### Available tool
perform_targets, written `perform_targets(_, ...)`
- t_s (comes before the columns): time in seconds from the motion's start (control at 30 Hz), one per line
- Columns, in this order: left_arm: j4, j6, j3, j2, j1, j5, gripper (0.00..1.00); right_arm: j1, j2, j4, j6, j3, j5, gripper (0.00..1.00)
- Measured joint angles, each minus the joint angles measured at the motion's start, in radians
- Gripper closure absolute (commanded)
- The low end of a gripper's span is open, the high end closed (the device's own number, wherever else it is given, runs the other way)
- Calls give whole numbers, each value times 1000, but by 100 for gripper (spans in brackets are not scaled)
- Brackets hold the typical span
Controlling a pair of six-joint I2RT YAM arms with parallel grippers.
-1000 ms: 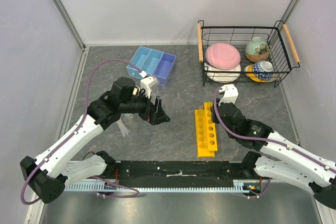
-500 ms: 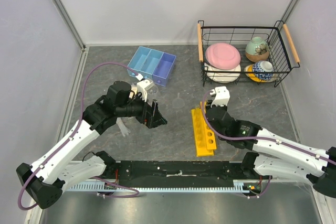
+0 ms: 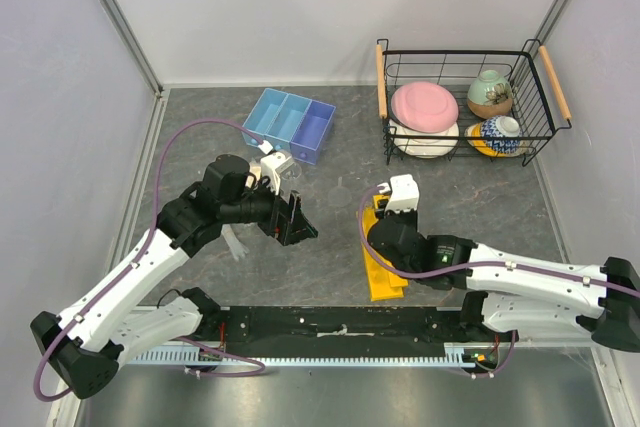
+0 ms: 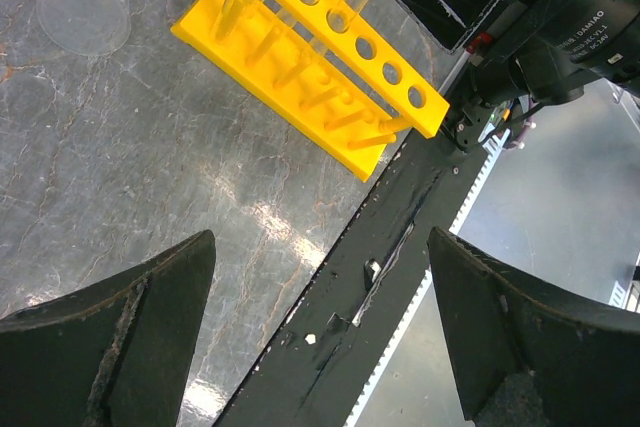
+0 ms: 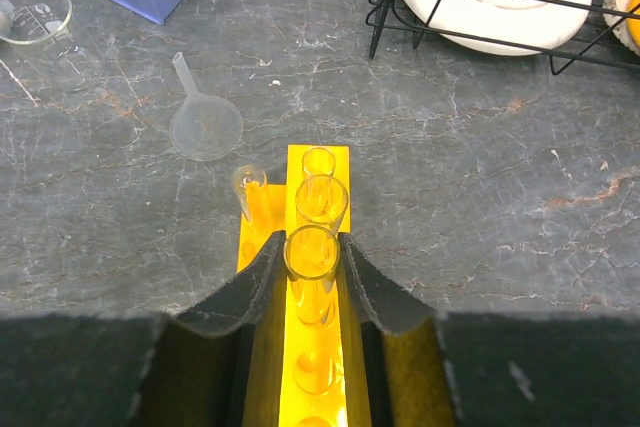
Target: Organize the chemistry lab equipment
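In the right wrist view my right gripper [image 5: 311,245] is shut on a clear test tube [image 5: 311,265] that stands upright over the yellow rack [image 5: 318,387]. Two more tubes [image 5: 321,202] stand in the same row just beyond it. Another tube [image 5: 247,187] leans in the rack's left row. From above, the right gripper [image 3: 384,231] covers the far end of the rack [image 3: 381,277]. My left gripper [image 3: 298,220] hangs open and empty left of the rack [image 4: 318,55], its fingers [image 4: 130,327] wide apart. The clear funnel [image 5: 205,127] lies left of the rack's far end.
The blue three-compartment tray [image 3: 291,124] stands at the back left, with a small clear beaker [image 5: 35,13] near it. The black wire basket [image 3: 535,67] with the pink plate [image 3: 424,105] and bowls fills the back right. A small pale item [image 3: 237,244] lies under the left arm.
My right gripper has moved left with the tube, and the rack's far end has shifted left with it. The left gripper drew back slightly, then held still.
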Motion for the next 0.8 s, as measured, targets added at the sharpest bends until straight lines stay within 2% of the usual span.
perform_targets(0.2, 0, 1, 0, 1, 0, 0, 7, 0, -29, 22, 17, -28, 6, 74)
perform_targets(0.27, 0, 2, 0, 1, 0, 0, 7, 0, -42, 30, 23, -39, 8, 70)
perform_targets(0.5, -1, 5, 0, 5, 0, 0, 6, 0, -58, 37, 42, -64, 9, 45)
perform_targets(0.8, -2, 6, 0, 29, 0, -5, 6, 2, -59, -14, 32, -21, 10, 30)
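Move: The test tube in the right fingers is already upright in the yellow rack's third hole from the far end, its middle about 5 cm below the fingertips. The rack's middle is some 5 cm back, 1 cm left and 8 cm down; two standing tubes are 4 and 7 cm straight ahead, and the funnel is about 8 cm ahead, 13 cm left, 12 cm down. From the left hand the held tube lies roughly 21 cm right, 4 cm ahead and 10 cm lower. With its fingers still pinching the tube near the mouth, the right hand eases not quite 1 cm to the right and rolls its left side up by about 5 degrees, then sinks about half a centimetre over the third hole as the grip begins to loosen. The fingers spread to about twice their gap and let go of the glass on both sides, and only at the very end does the hand start straight up, by roughly 1 cm, with the tube left standing between the open pads. ##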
